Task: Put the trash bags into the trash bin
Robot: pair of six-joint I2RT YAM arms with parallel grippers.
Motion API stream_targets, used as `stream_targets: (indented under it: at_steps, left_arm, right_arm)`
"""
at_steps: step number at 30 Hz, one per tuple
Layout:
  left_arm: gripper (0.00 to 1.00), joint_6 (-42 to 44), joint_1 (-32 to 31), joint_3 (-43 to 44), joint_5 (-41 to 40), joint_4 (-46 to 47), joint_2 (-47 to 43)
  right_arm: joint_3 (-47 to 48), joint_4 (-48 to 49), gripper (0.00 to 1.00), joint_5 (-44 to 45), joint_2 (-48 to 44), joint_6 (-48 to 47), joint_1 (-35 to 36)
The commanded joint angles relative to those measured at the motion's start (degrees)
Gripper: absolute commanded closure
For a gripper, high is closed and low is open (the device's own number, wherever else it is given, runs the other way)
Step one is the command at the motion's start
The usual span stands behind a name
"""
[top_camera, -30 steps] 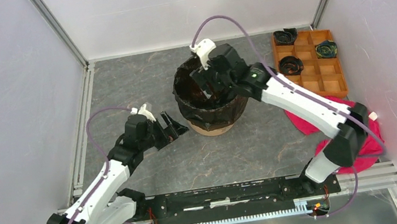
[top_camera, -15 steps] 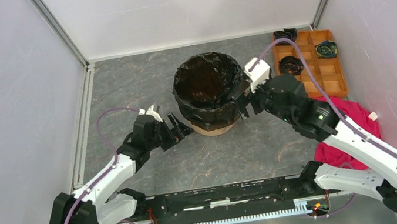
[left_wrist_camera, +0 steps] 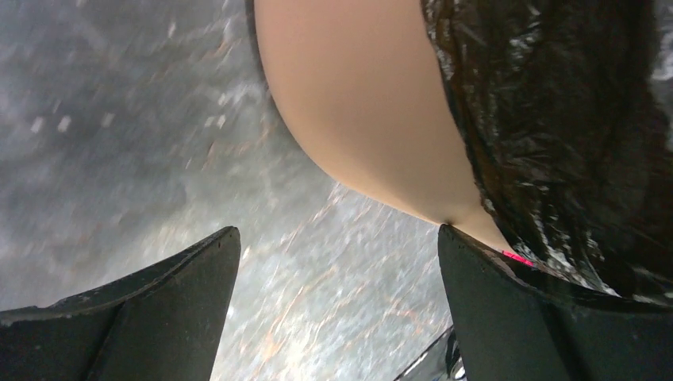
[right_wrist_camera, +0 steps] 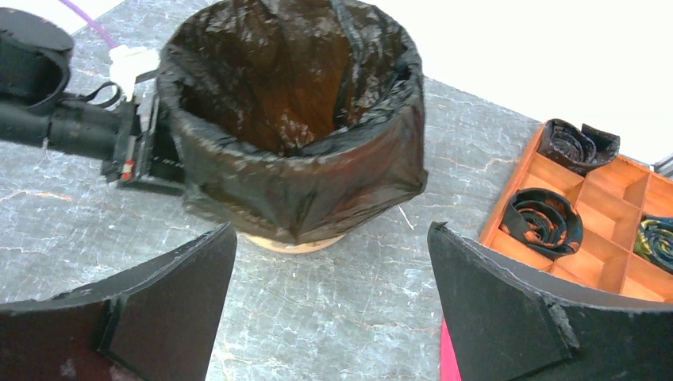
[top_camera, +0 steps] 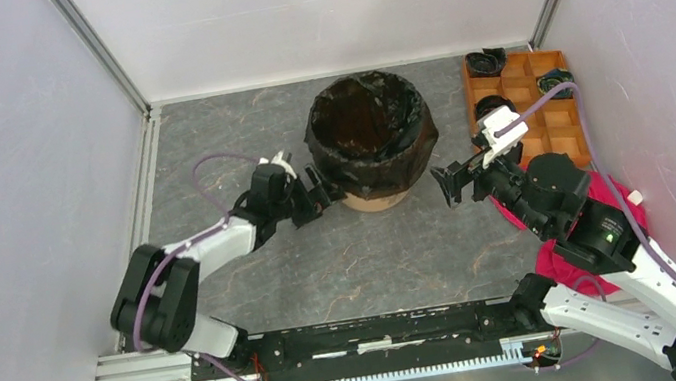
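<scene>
The black trash bag [top_camera: 368, 125] lines the beige trash bin [top_camera: 371, 203], its film folded down over the rim and most of the wall [right_wrist_camera: 301, 186]. My left gripper [top_camera: 322, 193] is open low at the bin's left side. In its wrist view the bin's bare wall [left_wrist_camera: 357, 103] fills the top, and the right fingertip [left_wrist_camera: 476, 262] touches the bin's lower edge. My right gripper [top_camera: 451, 184] stands open to the right of the bin and apart from it, with only table between its fingers [right_wrist_camera: 329, 262].
An orange-brown compartment tray [top_camera: 558, 132] at the back right holds small coiled black rolls [top_camera: 493, 107]. A pink-red cloth [top_camera: 555, 267] lies under my right arm. White walls close in the left, far and right sides.
My right gripper has come out of the bin and drawn back to the right and nearer. My left gripper has moved right, up to the bin's base. The bin has shifted slightly right.
</scene>
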Motion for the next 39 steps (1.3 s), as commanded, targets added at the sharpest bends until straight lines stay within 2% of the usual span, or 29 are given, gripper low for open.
stream_targets:
  at_steps: [1, 14, 18, 20, 25, 29, 32, 35, 39]
  left_arm:
    - [0.0, -0.62, -0.44, 9.23, 0.96, 6.66, 7.44]
    - [0.0, -2.05, -1.79, 39.08, 2.97, 5.84, 34.24]
    - [0.0, -1.48, -1.8, 47.07, 2.57, 2.29, 38.87]
    - [0.0, -0.97, -1.85, 48.18, 2.38, 1.0, 38.57]
    - [0.0, 0.21, -1.68, 37.99, -0.32, 0.92, 30.01]
    - [0.0, 0.05, -1.58, 25.42, -2.01, 2.35, 17.14]
    - [0.0, 0.95, -1.58, 19.27, -2.79, 0.1, 6.62]
    - [0.0, 4.15, -1.6, 17.2, -4.97, -6.47, -5.95]
    - [0.0, 9.04, -1.61, 21.15, -10.07, -18.11, -20.51]
  right_arm:
    - [-0.02, 0.75, 0.02, 1.83, 0.0, 0.65, 0.15]
    - [-0.55, -1.28, 0.02, 4.47, -1.81, 0.82, 0.14]
    - [0.34, -1.51, 0.02, 4.77, -1.45, 0.6, 0.09]
    - [1.13, -2.05, 0.02, 4.9, -1.08, 0.65, 0.13]
    - [0.24, -1.45, 0.02, 5.14, -2.09, 1.15, 0.16]
    - [-0.85, 0.0, 0.02, 5.35, -2.64, 1.28, 0.14]
    - [-0.9, 0.7, 0.02, 5.84, -2.54, 1.27, 0.2]
    - [0.13, 0.19, 0.02, 7.19, -1.91, 1.27, 0.12]
    - [3.57, -1.97, 0.02, 8.01, -0.94, 0.32, 0.1]
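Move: The lined trash bin stands right by my left hand's open fingers, its middle about 8 cm ahead, 10 cm to the right and some 5 cm above them. From that hand the wooden tray lies roughly 20 cm ahead and 48 cm right, and the rolled black bag in it about 20 ahead and 43 right, both some 5 cm lower. From my right hand the trash bin is about 16 cm ahead, 16 cm left and 20 cm below. With my left fingers kept open and low against the side of the trash bin, I push it forward and to my right, towards the back wall and the tray, reaching about 17 cm forward and 11 cm right. Then I pull the hand back to the left, away from the bin, and lift it some 15 cm, tipping the fingers up by about 15 degrees. ##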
